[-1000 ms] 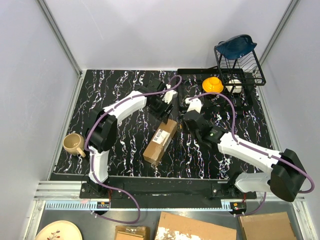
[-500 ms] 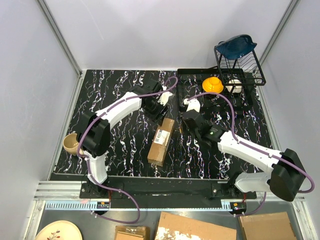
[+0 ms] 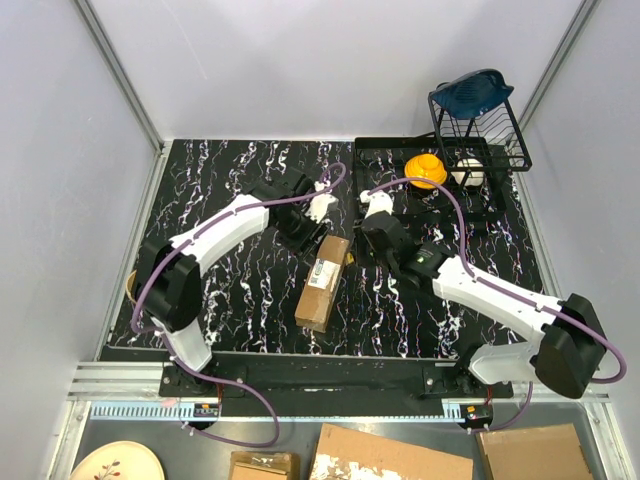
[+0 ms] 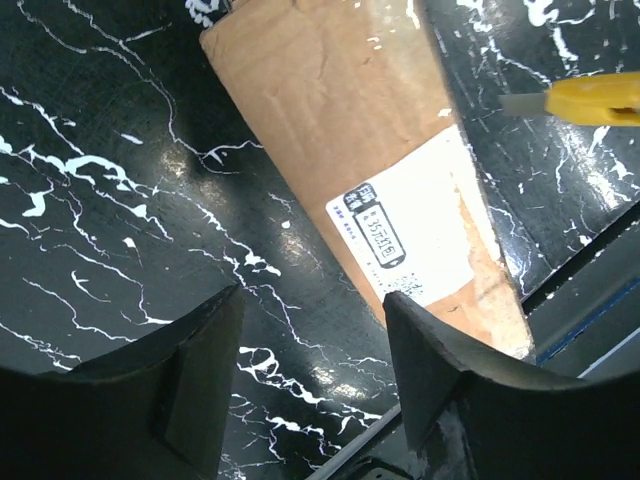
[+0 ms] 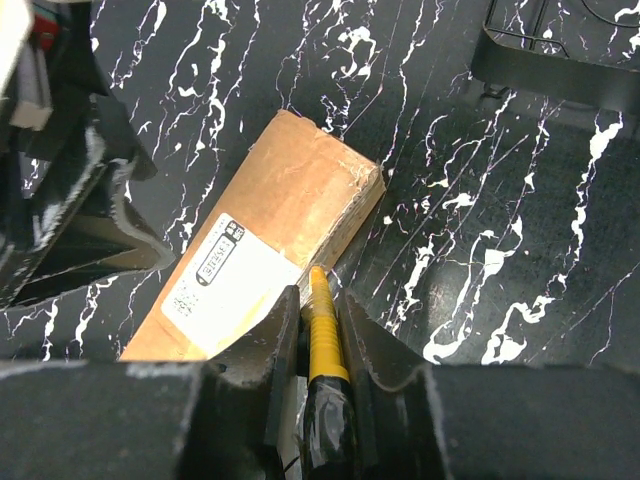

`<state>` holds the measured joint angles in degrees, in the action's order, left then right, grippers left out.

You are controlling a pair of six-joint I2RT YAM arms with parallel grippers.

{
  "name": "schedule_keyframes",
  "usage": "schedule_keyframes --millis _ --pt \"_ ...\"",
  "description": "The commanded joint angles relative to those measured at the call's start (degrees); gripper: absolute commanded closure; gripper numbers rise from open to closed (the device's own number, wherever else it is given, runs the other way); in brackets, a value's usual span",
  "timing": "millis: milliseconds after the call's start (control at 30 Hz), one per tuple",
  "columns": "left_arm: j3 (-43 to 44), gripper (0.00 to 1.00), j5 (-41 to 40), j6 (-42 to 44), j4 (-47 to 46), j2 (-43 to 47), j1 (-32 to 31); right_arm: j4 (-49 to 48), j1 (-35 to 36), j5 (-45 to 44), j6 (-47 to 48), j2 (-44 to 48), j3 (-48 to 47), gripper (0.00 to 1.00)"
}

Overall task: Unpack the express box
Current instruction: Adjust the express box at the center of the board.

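The express box (image 3: 323, 282) is a brown carton with a white label, lying flat on the black marbled table. In the left wrist view the box (image 4: 370, 130) runs diagonally just beyond my fingers. My left gripper (image 4: 312, 300) is open over bare table beside the box's far end, holding nothing; from above it (image 3: 300, 232) sits left of that end. My right gripper (image 5: 318, 300) is shut on the yellow-and-black utility knife (image 5: 322, 345), whose tip is held just right of the box's (image 5: 280, 210) long edge, not touching it. The knife's blade (image 4: 525, 103) shows right of the box.
A black drying tray (image 3: 400, 150) with a yellow item (image 3: 425, 168) and a wire rack (image 3: 480, 120) stands at the back right. A tan mug (image 3: 133, 287) peeks out behind the left arm. Flat cardboard pieces (image 3: 390, 455) lie below the table's near rail.
The left arm swung leftward, its gripper shifting off the box's far end to the side. The box turned slightly more upright. The right gripper edged toward the box with the knife.
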<state>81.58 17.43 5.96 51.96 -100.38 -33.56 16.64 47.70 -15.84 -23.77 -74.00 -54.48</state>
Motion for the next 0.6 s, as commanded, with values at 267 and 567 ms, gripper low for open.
schedule_keyframes --millis 267,567 --pt "-10.7 0.57 -2.7 8.9 -2.8 5.4 1.1 4.1 -0.3 -2.3 -1.4 -8.8 -5.6 1.0" --pt "-13.6 0.59 1.0 4.8 -9.3 5.7 0.0 -2.1 -0.4 -3.2 -0.1 -13.3 -8.7 1.0"
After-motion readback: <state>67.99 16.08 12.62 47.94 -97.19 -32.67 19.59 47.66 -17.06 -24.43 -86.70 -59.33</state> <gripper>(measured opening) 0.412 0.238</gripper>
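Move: The express box lies lengthwise between the hands, its middle some 5 cm back, 4 cm to the right and 8 cm below the left hand. The yellow knife in the other gripper is about 10 cm to the left hand's right, level ahead and 3 cm higher. From the right hand the box's middle is about 6 cm back, 8 cm left and 14 cm down; the dish rack's middle stands some 20 cm ahead and 17 cm right, 12 cm down. The left hand sinks about 5 cm while swinging back and then left by some 3 to 4 cm each, coming down beside the box's left long side, its empty fingers narrowing from fairly wide to under half open. Meanwhile the right hand keeps its grip on the knife and drops about 5 cm towards the box's far right edge, edging slightly forward and tipping some 10 degrees further down; whether the knife or its fingers touch the cardboard can't be seen. ##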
